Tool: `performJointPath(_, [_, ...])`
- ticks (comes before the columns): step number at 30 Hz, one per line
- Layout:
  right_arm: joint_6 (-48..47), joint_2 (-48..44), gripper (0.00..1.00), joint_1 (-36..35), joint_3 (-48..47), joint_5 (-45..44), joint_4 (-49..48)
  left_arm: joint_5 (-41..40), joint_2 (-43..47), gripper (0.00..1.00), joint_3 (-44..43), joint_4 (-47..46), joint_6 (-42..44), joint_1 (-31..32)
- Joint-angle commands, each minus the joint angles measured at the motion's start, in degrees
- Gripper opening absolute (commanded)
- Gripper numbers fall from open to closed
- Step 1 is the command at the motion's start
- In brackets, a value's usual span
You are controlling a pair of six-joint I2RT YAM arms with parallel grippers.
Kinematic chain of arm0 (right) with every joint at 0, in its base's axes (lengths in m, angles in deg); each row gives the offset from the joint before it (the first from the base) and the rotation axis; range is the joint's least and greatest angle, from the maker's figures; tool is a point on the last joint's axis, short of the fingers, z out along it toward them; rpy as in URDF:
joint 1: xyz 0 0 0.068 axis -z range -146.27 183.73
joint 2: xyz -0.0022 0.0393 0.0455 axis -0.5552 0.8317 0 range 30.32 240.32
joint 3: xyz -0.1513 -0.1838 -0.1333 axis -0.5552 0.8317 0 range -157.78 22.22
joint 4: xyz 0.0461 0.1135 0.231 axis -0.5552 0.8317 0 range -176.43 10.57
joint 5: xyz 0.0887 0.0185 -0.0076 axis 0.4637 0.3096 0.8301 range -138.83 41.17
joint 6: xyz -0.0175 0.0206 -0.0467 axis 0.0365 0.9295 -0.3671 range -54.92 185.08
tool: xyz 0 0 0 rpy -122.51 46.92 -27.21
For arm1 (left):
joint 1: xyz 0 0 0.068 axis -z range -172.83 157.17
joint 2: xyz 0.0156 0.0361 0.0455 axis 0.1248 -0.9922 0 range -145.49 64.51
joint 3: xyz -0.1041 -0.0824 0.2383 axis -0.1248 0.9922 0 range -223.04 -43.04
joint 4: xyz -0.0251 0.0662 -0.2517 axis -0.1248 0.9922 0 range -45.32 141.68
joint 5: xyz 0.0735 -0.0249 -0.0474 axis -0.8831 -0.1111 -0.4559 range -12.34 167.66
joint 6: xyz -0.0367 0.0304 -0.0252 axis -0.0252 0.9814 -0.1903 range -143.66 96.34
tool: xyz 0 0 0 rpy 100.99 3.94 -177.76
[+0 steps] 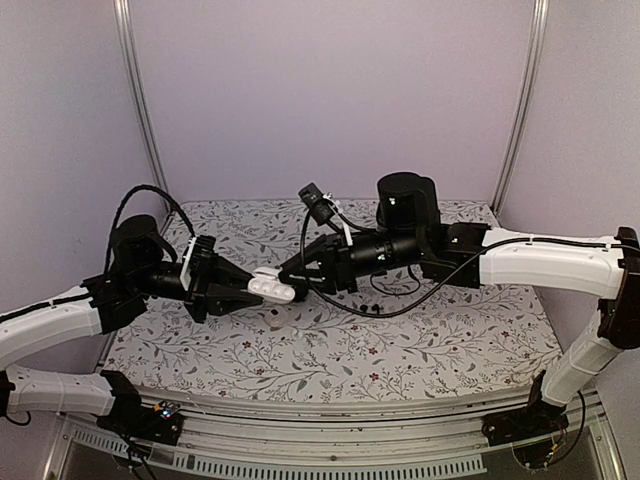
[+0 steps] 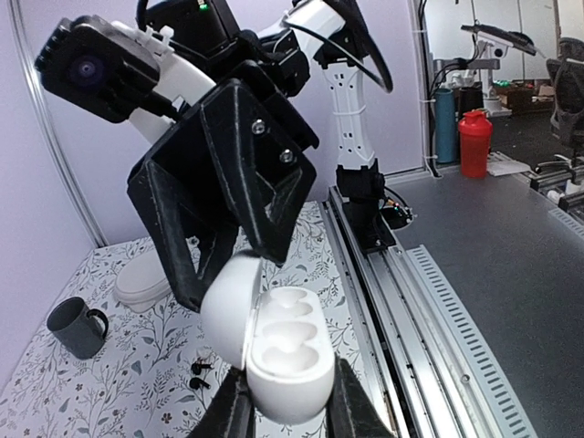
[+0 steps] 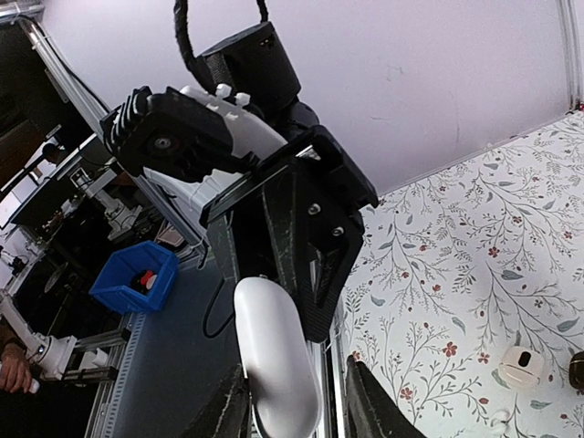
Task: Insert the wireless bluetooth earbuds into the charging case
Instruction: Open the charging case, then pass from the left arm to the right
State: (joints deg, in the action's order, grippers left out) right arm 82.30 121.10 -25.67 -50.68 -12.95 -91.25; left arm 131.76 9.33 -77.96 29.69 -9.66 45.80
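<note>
My left gripper point(image 1: 262, 285) point(image 2: 285, 401) is shut on the body of the white charging case point(image 2: 287, 356) point(image 1: 276, 285), held above the table. The case stands open, its lid point(image 2: 226, 306) swung back and both wells empty. My right gripper point(image 1: 298, 275) point(image 3: 294, 401) meets it from the right, open, its fingers straddling the lid point(image 3: 274, 351). One finger point(image 3: 228, 411) lies against the lid and the other point(image 3: 365, 401) stands off it. Two black wireless bluetooth earbuds point(image 2: 197, 375) lie on the floral mat below.
A dark mug point(image 2: 78, 327) stands on the mat at the left, and a white rounded object point(image 2: 144, 278) lies behind the right fingers. A small white item with an orange mark point(image 3: 523, 368) rests on the mat. A metal rail point(image 2: 401, 301) runs along the table edge.
</note>
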Motion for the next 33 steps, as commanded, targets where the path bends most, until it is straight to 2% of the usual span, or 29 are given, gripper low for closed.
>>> performJointPath(1, [1.77,0.03,0.36,0.46,-0.42,-4.57,-0.28,-0.01,1.14,0.00,-0.60,-0.71,0.69,1.09])
performJointPath(5, [0.89,0.01,0.38,-0.04,-0.07,-4.46,-0.02,-0.54,0.77,0.00,-0.42,-1.65,-0.56,1.18])
performJointPath(10, [-2.60,-0.43,0.39,-1.56,-0.03,-9.55,1.71,0.61,-0.60,0.00,-0.59,-3.46,-3.43,1.08])
performJointPath(18, [-4.76,-0.45,0.28,-1.88,-0.19,-13.05,3.23,1.95,-1.73,0.00,-0.67,-5.19,-5.81,1.09])
performJointPath(21, [-4.73,-0.78,0.20,-2.00,0.11,-12.83,2.79,1.86,-2.01,0.00,-0.44,-5.09,-5.95,1.07])
performJointPath(24, [-4.90,-0.70,0.05,-2.33,-0.04,-12.89,2.99,1.29,-2.31,0.00,0.01,-5.85,-6.87,1.09])
performJointPath(29, [-5.49,-0.73,0.03,-2.69,-0.05,-13.15,2.94,0.58,-3.15,0.00,0.29,-7.48,-8.53,1.00])
performJointPath(33, [-6.09,-1.40,0.03,-2.99,0.35,-14.03,2.05,-0.14,-3.23,0.10,0.70,-8.21,-9.50,0.84])
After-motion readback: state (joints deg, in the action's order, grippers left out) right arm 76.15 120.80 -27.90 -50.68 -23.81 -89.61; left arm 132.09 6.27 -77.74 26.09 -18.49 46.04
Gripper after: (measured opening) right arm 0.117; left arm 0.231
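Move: The case's half-open lid lies about 3 cm to the left of the right hand, roughly 1 cm ahead and 1 cm lower, between the parted fingers. From the left hand, which holds the case's base, the lid is some 4 cm to the right, 2 cm ahead and 1 cm up. Down on the table, around 30 cm below the right hand, the small white box is 10 cm ahead and 6 cm left, and the black box 17 cm straight ahead. Ease the right gripper forward about 1.5 cm and slightly down around the lid, rolling its forward side up and turning it clockwise, each by some 8 degrees, then close its fingers to pinch the lid between them. Keep the left grip on the base nearly in place, rolling its forward side down about 10 degrees. ##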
